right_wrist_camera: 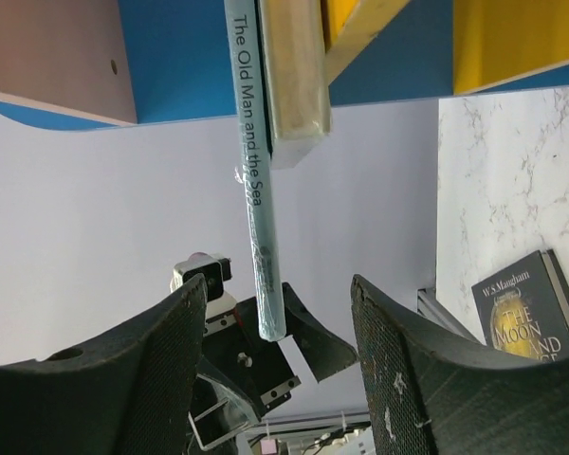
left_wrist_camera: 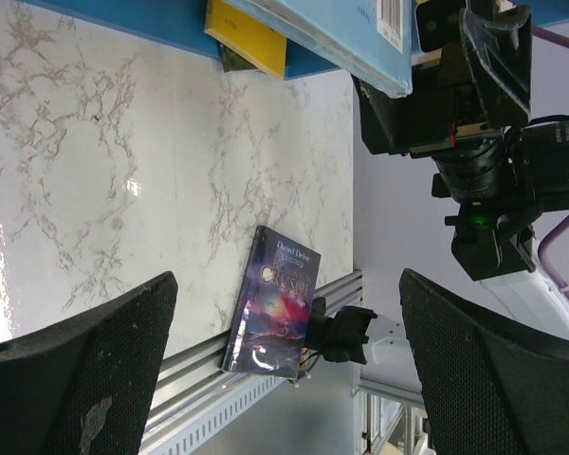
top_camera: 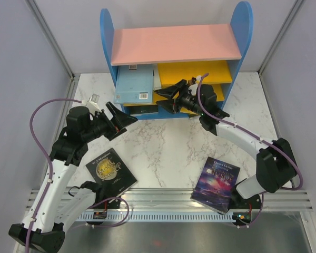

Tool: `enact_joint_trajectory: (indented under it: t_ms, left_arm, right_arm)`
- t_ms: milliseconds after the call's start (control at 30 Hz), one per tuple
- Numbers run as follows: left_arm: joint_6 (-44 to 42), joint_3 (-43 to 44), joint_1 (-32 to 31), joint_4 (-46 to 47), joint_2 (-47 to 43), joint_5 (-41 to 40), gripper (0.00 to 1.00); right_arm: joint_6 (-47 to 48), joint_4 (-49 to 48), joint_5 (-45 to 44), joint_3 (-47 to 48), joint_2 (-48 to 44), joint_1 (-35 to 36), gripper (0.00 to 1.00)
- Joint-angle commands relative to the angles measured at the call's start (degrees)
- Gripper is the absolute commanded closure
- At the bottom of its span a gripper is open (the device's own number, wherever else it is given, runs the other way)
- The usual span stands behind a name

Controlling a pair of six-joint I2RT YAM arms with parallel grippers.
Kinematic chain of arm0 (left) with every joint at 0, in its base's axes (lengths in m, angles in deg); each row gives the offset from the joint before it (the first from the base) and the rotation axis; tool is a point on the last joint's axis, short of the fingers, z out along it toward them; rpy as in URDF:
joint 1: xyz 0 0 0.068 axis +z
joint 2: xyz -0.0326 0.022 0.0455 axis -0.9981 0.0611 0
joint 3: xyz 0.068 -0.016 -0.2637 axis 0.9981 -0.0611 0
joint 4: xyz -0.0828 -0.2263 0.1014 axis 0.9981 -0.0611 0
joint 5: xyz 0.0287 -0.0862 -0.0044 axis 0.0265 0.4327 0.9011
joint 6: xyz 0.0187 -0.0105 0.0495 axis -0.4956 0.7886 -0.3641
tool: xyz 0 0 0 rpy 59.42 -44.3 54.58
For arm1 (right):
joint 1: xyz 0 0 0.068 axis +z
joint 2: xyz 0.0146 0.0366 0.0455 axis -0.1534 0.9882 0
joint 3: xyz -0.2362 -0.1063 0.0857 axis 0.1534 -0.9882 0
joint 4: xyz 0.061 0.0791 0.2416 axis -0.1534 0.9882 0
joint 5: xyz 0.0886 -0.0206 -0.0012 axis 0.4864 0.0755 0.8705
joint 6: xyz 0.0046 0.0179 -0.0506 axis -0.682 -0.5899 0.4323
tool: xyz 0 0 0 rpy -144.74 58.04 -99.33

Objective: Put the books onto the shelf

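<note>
The shelf (top_camera: 176,45) stands at the back of the table. A light blue book (top_camera: 132,84) leans in its left part, above a yellow shelf board (top_camera: 130,109). My right gripper (top_camera: 159,100) is open just right of that blue book. In the right wrist view the book's spine (right_wrist_camera: 256,190) hangs between the spread fingers of the right gripper (right_wrist_camera: 277,282) without touching them. My left gripper (top_camera: 127,122) is open and empty in front of the shelf. A black book with a gold moon (top_camera: 111,173) and a galaxy book (top_camera: 217,177) lie flat near the front edge.
An aluminium rail (top_camera: 168,203) runs along the table's near edge under both flat books. Grey walls close in the left and right sides. The two grippers are close together in front of the shelf's left half.
</note>
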Motion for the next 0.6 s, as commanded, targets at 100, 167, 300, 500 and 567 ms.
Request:
enact_joint_trajectory:
  t_ms: [100, 167, 300, 500, 567]
  left_arm:
    - [-2.2, -0.2, 0.3, 0.8, -0.3, 0.2, 0.00]
    - [-2.2, -0.4, 0.3, 0.8, -0.4, 0.1, 0.00]
    - [-2.5, -0.2, 0.2, 0.7, -0.7, -0.3, 0.00]
    - [-2.8, 0.4, 0.4, 0.0, -0.9, -0.8, 0.00]
    - [-2.7, 0.4, 0.3, -0.1, -1.1, -0.9, 0.00]
  right_arm:
    - [0.4, 0.8, 0.8, -1.0, -4.3, 1.0, 0.42]
    - [1.4, 2.6, 0.4, -0.3, -4.7, 2.2, 0.47]
    - [4.8, 6.9, -1.1, 1.9, -5.6, 6.3, 0.66]
    - [7.8, 10.0, -4.2, 2.3, -5.7, 10.8, 0.73]
    - [7.9, 9.9, -4.2, 2.6, -5.0, 11.3, 0.74]
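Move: The light-blue book overhangs the upper yellow shelf; its middle is about 8 cm ahead of the right hand, 10 cm left and about level. The cream book beneath it lies roughly 10 cm ahead of that hand and 7 cm left, just below. The yellow book in the bottom compartment is some 8 cm ahead, 12 cm right and 18 cm lower. From the left hand, the light-blue book is about 19 cm ahead, 4 cm right and slightly higher. Right hand backs off about 8 cm and swings left before the light-blue book's overhanging end, fingers closing on nothing. ##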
